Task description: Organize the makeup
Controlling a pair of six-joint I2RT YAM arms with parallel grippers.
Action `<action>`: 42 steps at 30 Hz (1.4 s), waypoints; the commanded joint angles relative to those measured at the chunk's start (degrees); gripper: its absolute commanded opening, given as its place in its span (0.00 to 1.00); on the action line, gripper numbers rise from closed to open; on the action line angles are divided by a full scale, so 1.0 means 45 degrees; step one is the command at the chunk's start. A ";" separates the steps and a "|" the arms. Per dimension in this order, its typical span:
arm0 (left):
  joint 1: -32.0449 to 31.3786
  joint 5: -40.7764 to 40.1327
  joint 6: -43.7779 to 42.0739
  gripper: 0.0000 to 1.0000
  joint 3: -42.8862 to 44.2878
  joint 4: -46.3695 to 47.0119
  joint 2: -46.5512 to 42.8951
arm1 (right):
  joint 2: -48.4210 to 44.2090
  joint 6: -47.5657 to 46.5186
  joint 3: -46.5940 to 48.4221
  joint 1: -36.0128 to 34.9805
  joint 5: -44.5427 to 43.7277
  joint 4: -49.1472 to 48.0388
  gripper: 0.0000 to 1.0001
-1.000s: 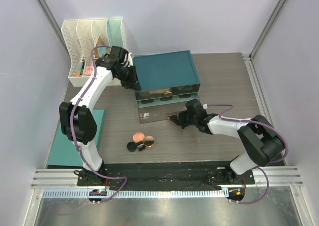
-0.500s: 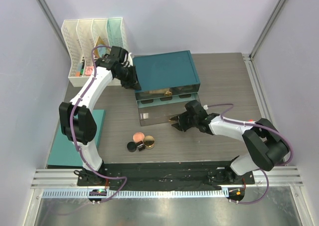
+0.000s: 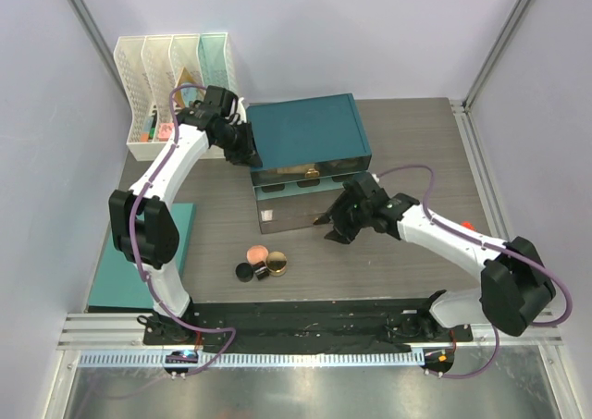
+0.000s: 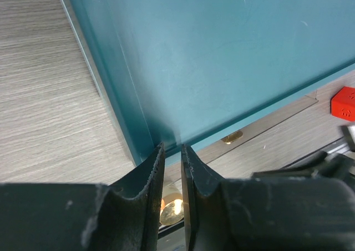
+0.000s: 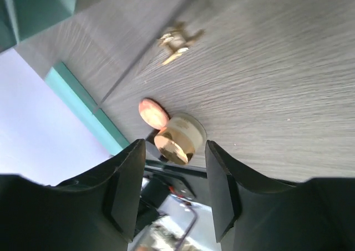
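Four pieces of makeup sit together on the table's near left: a pink blush compact (image 3: pixel 256 253), a small black jar (image 3: pixel 244 271), a small black square-sided piece and a gold-rimmed compact (image 3: pixel 276 265). The right wrist view shows the pink compact (image 5: pixel 153 113) and the gold-topped one (image 5: pixel 177 138) beyond my open right gripper (image 5: pixel 176 151), which holds nothing. In the top view my right gripper (image 3: pixel 331 227) hangs just off the pulled-out clear drawer (image 3: pixel 291 211). My left gripper (image 3: pixel 248 151) sits at the front left corner of the teal organiser (image 3: pixel 310 130), jaws nearly together on its rim (image 4: pixel 172 147).
White file racks (image 3: pixel 171 72) stand at the back left. A flat teal panel (image 3: pixel 139 262) lies at the left edge. A small red cube (image 4: pixel 345 102) rests right of the organiser. More gold and tan items show in the organiser's upper drawer (image 3: pixel 305 171).
My right gripper has opened wide and drawn slightly back from the drawer front, its arm stretching out to the right. The left arm has not moved.
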State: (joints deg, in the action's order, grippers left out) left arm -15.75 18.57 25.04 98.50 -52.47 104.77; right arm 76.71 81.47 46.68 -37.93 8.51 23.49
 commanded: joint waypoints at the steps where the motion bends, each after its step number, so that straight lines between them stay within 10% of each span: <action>1: 0.0101 -0.1685 -0.0603 0.21 -0.0658 -0.1465 0.0331 | -0.0290 -0.3061 0.2358 -0.0066 -0.0641 0.2102 0.53; 16: 0.0101 -0.1743 -0.0642 0.22 -0.0677 -0.1505 0.0428 | 0.4241 -1.2671 0.9099 -0.4499 -0.3434 0.5718 0.74; 42: 0.0101 -0.1900 -0.0739 0.22 -0.1010 -0.1505 0.0351 | 0.8266 -1.3769 1.0448 -0.6844 -0.4802 0.5934 0.81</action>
State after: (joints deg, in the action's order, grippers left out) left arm -15.79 18.41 25.02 97.62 -51.75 104.27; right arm 113.03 20.29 92.90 -68.64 -12.25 51.92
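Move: The gold jar stands some 9 cm to the right hand's left, 5 cm back and 7 cm below it. Around the jar, counted from the hand, sit the peach puff about 12 cm left and 3 back, and the small dark jar 12 left and 6 back; the lower drawer's gold knob is roughly 4 cm ahead, 1 left and 4 below. From the left hand, the gold jar lies about 14 cm back, 3 right and 14 below. Rising about 9 cm clear of the lower drawer's knob, the right hand swings some 12 cm left and drops back down to slightly below its starting height, ending about 5 cm farther back, close above the makeup cluster and the gold jar. On the way it rolls roughly 90 degrees counter-clockwise about its fingers' line, which open wider; the left hand stays at the cabinet top's near left corner. ##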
